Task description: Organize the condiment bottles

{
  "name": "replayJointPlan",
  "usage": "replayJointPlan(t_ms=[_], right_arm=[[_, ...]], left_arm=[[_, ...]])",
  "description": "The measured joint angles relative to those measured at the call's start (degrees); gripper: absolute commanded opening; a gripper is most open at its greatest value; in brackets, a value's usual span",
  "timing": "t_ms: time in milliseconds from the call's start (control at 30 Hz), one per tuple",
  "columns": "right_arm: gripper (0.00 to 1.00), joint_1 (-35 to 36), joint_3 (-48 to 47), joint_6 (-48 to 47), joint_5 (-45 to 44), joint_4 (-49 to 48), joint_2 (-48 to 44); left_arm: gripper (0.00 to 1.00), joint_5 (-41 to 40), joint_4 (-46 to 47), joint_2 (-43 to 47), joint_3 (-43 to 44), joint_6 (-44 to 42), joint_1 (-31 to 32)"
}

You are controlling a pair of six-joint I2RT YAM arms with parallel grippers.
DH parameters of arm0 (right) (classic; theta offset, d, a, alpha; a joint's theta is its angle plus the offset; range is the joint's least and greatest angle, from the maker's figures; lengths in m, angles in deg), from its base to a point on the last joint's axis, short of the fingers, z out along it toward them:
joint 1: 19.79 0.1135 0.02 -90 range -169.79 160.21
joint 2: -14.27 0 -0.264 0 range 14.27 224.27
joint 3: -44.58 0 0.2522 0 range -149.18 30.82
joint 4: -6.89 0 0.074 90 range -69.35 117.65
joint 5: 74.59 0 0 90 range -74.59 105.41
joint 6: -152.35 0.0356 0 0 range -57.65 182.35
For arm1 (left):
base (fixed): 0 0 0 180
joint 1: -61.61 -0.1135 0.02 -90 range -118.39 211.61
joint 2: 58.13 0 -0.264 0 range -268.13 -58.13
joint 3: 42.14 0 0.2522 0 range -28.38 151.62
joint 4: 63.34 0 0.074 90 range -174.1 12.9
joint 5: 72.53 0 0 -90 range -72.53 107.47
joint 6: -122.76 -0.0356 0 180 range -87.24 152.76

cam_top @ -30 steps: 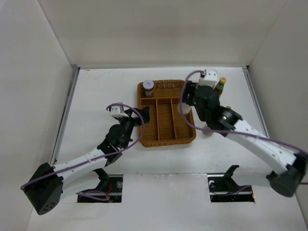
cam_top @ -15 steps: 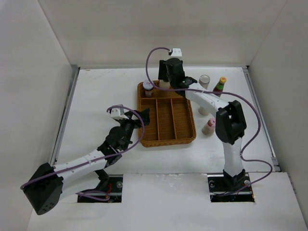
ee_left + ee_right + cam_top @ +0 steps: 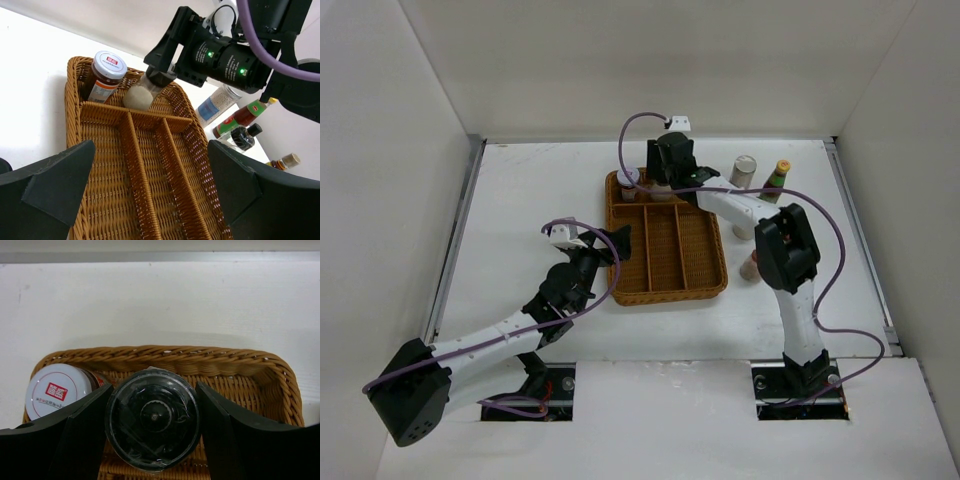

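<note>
My right gripper point(image 3: 154, 405) is shut on a dark-lidded bottle point(image 3: 152, 417) with pale contents point(image 3: 141, 95). It holds the bottle upright in the back compartment of the wicker tray point(image 3: 665, 290), next to a white-lidded jar point(image 3: 629, 178) point(image 3: 57, 390). My left gripper point(image 3: 151, 150) hangs open over the tray's near left side point(image 3: 610, 245), with nothing between its fingers. Right of the tray stand a grey-lidded shaker point(image 3: 745, 170), a yellow-capped sauce bottle point(image 3: 778, 175) and a pink-capped bottle point(image 3: 752, 265) half hidden by the right arm.
The tray has three long compartments point(image 3: 135, 190) with nothing in them. In the left wrist view a small dark-capped bottle point(image 3: 242, 137) and an amber bottle point(image 3: 285, 162) stand right of the tray. White walls close in the table on three sides.
The right arm swung from the tray's right side to its back compartment, carrying the dark-lidded bottle, then sank well down beside the white-lidded jar. The left arm stayed put.
</note>
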Motion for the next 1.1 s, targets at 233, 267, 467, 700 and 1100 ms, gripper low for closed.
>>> replayJointPlan(t_ms=[233, 267, 467, 700, 1100], right_arm=[[0.93, 0.26, 2.64, 0.63, 0.33, -0.81, -1.55], [0.93, 0.28, 3.76, 0.61, 0.35, -0.76, -2.75], [0.87, 0.2, 16.37, -0.55, -0.2, -0.83, -20.96], [0.88, -4.98, 36.15, 0.81, -8.35, -1.64, -49.7], [0.93, -10.93, 41.22, 1.62, -9.97, 11.52, -42.64]], left_arm=[[0.99, 0.02, 0.0, 0.0, 0.0, 0.0, -0.04], [0.99, 0.02, 0.02, 0.0, 0.0, 0.0, -0.09], [0.99, 0.02, 0.02, -0.13, 0.0, 0.0, -0.09], [0.99, 0.07, 0.04, -1.25, 0.0, 0.02, -0.07], [0.99, 0.28, 0.11, -1.42, 0.0, 0.22, 0.11]])
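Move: The right fingers are still closed around the cap of the grinder, whose middle is about 3 cm below the hand. The black-capped bottle, next to be reached, stands about 20 cm right of this hand, 10 cm back and 5 cm lower. The shaker can is some 17 cm right and level with the hand; the pink-capped jar is 20 cm back, 20 right. From the left hand, the black-capped bottle lies about 15 cm ahead, 28 right and 11 lower. Open the right gripper to let go of the grinder's cap, then draw back and up about 15 cm, swinging some 22 cm to the right out of the basket. Sink again by about 13 cm behind the black-capped bottle while turning the wrist roughly 20 degrees clockwise, and stop with the open fingers facing its cap, not yet closing. ##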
